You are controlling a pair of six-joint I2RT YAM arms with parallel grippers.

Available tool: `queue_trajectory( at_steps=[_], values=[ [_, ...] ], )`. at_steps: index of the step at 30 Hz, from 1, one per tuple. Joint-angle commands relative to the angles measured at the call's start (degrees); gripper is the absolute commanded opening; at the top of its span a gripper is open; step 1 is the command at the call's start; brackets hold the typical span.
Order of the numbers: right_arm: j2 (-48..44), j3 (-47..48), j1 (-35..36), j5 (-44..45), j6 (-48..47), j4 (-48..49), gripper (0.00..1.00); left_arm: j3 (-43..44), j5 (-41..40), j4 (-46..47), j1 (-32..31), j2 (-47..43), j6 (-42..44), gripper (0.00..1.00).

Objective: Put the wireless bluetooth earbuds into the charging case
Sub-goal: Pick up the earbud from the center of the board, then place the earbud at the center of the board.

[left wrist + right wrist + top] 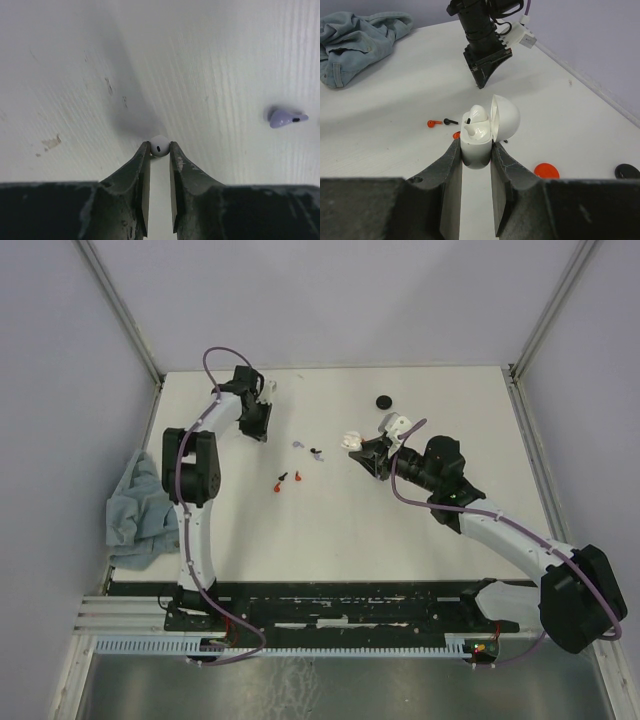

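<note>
The left wrist view shows my left gripper [160, 147] shut on a small white earbud [160, 145], pinched at the very fingertips close to the table. A lavender earbud [286, 118] lies to its right. My right gripper [477, 150] is shut on the white charging case [478, 150], whose lid [506, 117] stands open. One white earbud [479, 121] sits in the case. From above, the left gripper [260, 432] is left of centre and the right gripper [358, 445] with the case [351, 440] is near the middle.
Loose red earbuds [277, 485], black earbuds [316, 450] and lavender earbuds [298, 443] lie between the grippers. A black case [383, 400] sits further back, and a red disc case [546, 171] lies by the right gripper. A denim cloth [140, 510] is bunched at the table's left edge.
</note>
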Motion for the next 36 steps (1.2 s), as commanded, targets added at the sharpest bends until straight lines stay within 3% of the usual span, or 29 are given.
queue_trajectory(
  at_steps=[1, 10, 16, 27, 36],
  values=[
    [-1.7, 0.5, -0.2, 0.2, 0.3, 2.3, 0.1, -6.6, 2.6, 1.3, -0.9, -11.9, -8.7, 0.17],
    [-1.9, -0.3, -0.2, 0.3, 1.6, 3.0, 0.1, -34.5, 2.0, 11.3, -8.9, -31.0, -21.9, 0.16],
    [-3.2, -1.8, -0.2, 0.4, 3.0, 3.1, 0.1, -45.4, -2.8, 15.1, -17.6, -38.2, -28.5, 0.16],
    [-3.8, -3.0, -0.2, 0.0, 4.6, 2.6, 0.1, -54.4, -6.3, 25.4, -23.3, -37.6, -34.6, 0.18],
    [-3.0, -2.9, -0.2, 0.0, 4.8, 2.8, 0.1, -57.1, -7.2, 26.0, -23.9, -36.5, -35.3, 0.27]
  ],
)
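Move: The left hand already holds the white earbud low over the far left part of the board. The clear spot near the centre it is taken to lies some 22 cm back and 12 cm to its right, 1–2 cm lower. On the way are the black earbud, about 12 back and 6 right, and two red ones, about 15 back and 4 right, and 12 back and 11 right. From the right hand, holding the charging case, the spot is about 16 cm back, 16 left and 22 below. Back towards the base and to the right, the left hand sweeps the pinched earbud about 22 cm back and 12 cm right, arching 5–6 cm up over the black earbud, then sinking past the red ones to the open board. The last few centimetres are a slow, nearly straight descent. The wrist rolls some 10 degrees, left side down, and the fingers keep their grip. ##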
